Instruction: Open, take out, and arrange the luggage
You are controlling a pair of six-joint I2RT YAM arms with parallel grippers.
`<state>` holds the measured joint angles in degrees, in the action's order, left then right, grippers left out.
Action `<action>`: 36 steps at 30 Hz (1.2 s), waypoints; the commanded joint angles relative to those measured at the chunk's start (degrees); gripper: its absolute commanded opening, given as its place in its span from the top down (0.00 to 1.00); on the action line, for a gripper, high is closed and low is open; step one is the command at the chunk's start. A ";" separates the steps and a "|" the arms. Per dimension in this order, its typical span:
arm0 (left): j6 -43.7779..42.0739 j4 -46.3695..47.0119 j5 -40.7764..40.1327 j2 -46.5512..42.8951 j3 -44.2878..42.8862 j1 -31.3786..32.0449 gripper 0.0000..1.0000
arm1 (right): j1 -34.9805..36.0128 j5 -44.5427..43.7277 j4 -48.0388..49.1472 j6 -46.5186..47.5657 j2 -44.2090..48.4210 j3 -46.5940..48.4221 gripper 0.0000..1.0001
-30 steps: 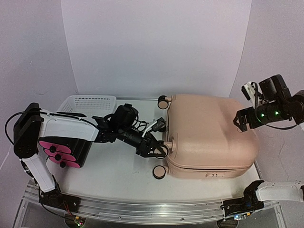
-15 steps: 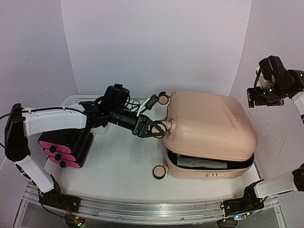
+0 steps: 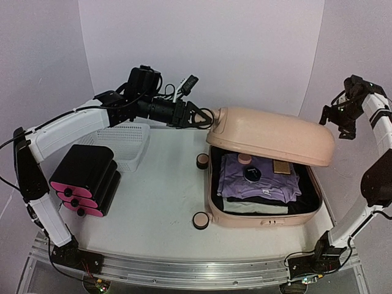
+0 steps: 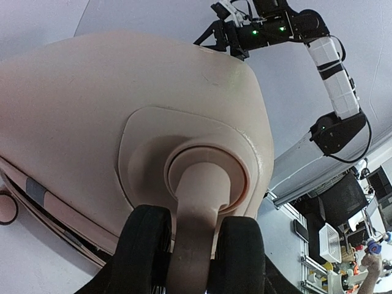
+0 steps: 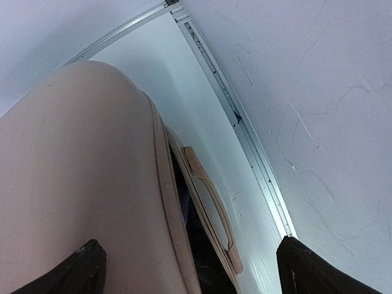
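Note:
The beige-pink luggage (image 3: 272,138) lies at the right of the table with its lid raised at a slant. Inside the lower shell (image 3: 263,218) I see folded purple clothes (image 3: 236,179), a round black item (image 3: 252,174) and a small brown one (image 3: 282,166). My left gripper (image 3: 199,117) is shut on a wheel at the lid's left corner; the left wrist view shows that wheel's beige stem (image 4: 199,202) close up. High at the far right my right gripper (image 3: 335,119) hangs open over the lid (image 5: 79,171) and the side handle (image 5: 211,202).
A white mesh basket (image 3: 125,144) stands at the back left. In front of it lies a black box with pink drawer fronts (image 3: 86,177). Two luggage wheels (image 3: 203,161) (image 3: 199,220) stick out on the shell's left side. A curved white backdrop rises behind.
My left gripper has lifted the lid by its wheel, up and back, from slightly ajar to half raised, baring the contents. The right gripper shifted at about the same height, still at the far right.

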<state>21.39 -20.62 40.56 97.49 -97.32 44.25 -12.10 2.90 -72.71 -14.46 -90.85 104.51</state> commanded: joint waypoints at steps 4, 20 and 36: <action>2.77 -2.47 -23.64 1.14 -10.12 -8.70 1.00 | -2.16 0.69 -5.02 1.13 -1.82 5.42 0.02; 8.38 -2.36 -20.08 6.91 -18.43 -13.57 1.00 | -2.18 -1.85 -8.29 6.93 3.10 8.36 0.02; 11.30 -1.68 -17.18 9.42 -22.74 -14.37 1.00 | 7.79 25.52 49.42 0.21 -4.88 -8.62 0.05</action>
<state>30.85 -20.18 28.29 106.54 -117.36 30.96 -7.01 26.63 -39.77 -12.03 -88.60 88.09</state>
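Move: Right of the left hand, which already grips a wheel on the suitcase lid, the half-raised lid's middle lies roughly 20 cm away, level fore and aft and 10 cm lower. The purple clothes lie about 22 cm right and 30 cm below, 1 cm back. The white basket is some 17 cm ahead, 31 cm left and 32 cm below. From the right hand, the lid's middle is about 24 cm left, 9 cm back and 3 cm below. Swinging the lid open by its wheel, the left hand keeps its grip and carries it about 15 cm forward towards the back wall, with some 7 cm of leftward travel and rise, turning counter-clockwise nearly 30 degrees. The right hand, open wide, first eases up and slightly back and right, then sweeps forward and left towards the open case, tipping its fingers up and turning counter-clockwise. ##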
